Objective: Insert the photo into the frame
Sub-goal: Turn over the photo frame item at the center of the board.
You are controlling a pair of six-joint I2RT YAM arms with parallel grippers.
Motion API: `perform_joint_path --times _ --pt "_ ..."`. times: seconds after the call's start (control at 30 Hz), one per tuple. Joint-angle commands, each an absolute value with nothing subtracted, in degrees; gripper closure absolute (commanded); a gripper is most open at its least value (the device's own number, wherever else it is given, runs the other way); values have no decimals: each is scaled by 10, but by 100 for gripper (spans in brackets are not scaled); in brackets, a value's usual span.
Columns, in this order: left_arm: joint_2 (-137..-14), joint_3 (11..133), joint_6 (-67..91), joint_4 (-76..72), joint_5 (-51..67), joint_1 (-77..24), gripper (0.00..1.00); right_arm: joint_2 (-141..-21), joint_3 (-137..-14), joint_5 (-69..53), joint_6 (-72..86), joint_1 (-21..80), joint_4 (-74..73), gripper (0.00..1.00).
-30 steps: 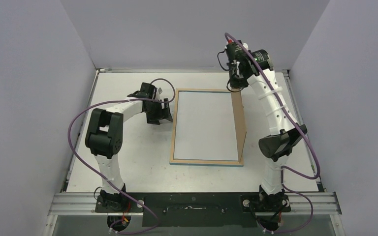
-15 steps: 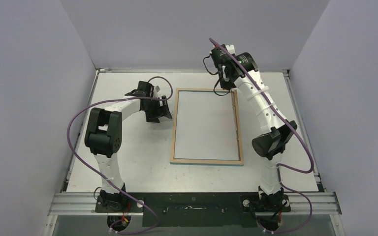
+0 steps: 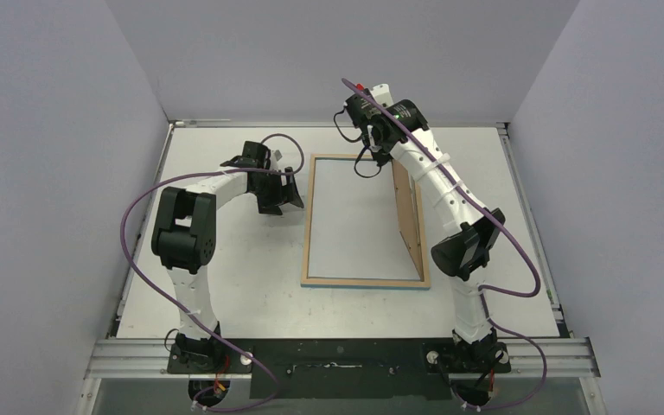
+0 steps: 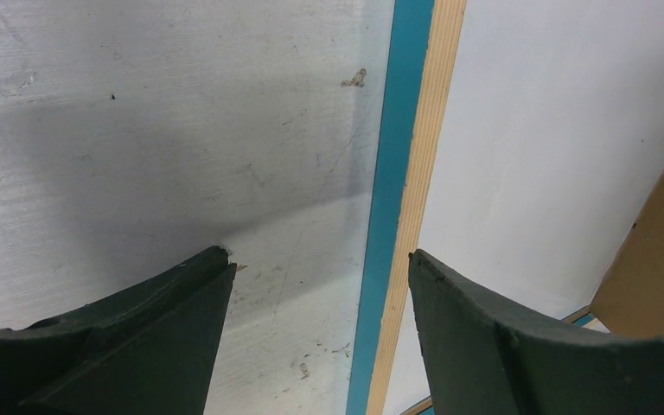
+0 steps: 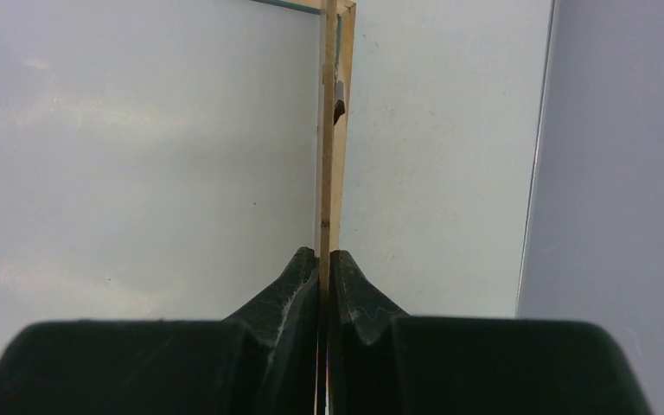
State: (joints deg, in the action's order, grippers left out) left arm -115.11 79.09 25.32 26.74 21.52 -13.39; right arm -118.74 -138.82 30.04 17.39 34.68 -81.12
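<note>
The frame lies flat mid-table with its wood-coloured back up; a blue side shows along its left rail. A pale sheet fills its opening. I cannot tell whether that sheet is the photo, since no printed side shows. My right gripper is shut on the far end of the brown backing board. The board stands on edge along the right rail, leaning left, and is seen edge-on between the pads. My left gripper is open, its fingers just left of the left rail without touching it.
Grey walls close in the white table on the left, back and right. The right arm's elbow hangs just right of the frame. A purple cable loops off the left arm.
My right gripper has swung left with the board's far end, tipping the board from upright at the right rail to leaning over the opening. The left arm has barely moved.
</note>
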Motion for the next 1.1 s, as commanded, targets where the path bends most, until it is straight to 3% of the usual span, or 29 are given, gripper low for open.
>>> perform_joint_path --times 0.0,0.17,0.4,0.5,0.63,0.77,1.07 --pt "-1157 827 260 274 235 -129 27 -1186 -1376 358 183 366 -795 100" --pt "-1142 844 308 266 283 -117 28 -1193 -1355 361 201 396 -773 98" --pt "-1143 845 427 198 366 -110 27 -1205 -1337 314 217 405 -737 71" --pt "-1152 816 509 102 414 -112 27 -1197 -1309 275 228 406 -705 66" --pt "-1168 791 590 11 446 -115 26 -1169 -1255 189 250 403 -643 40" --pt "-1178 774 618 -49 460 -115 25 -1132 -1207 93 273 394 -572 24" --pt "-1199 739 680 -161 497 -105 24 -989 -1025 -81 373 322 -369 18"
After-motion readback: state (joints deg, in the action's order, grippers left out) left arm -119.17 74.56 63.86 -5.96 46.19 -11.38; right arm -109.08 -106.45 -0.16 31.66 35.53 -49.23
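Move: The frame I am closing lies almost straight below my right hand: its middle is about 3 cm left, 1 cm back and 26 cm down. The brown back board pinched in that hand has its middle some 5 cm right, 1 cm back and 13 cm down. From my left hand, the board's middle is about 27 cm right, 1 cm back and 10 cm up. The frame's left bar runs just 4 cm to its right, level fore and aft and 3 cm below. My right hand tips the board leftward over the frame, going about 11 cm left and 9 cm down, then opens wide on the way, letting go of the upper edge, rolls its left side up and lifts 2 cm at the end. My left hand, still open, reaches right across the left bar towards the board, also rising and going forward, and rolls some 40 degrees so its fingers point right. ##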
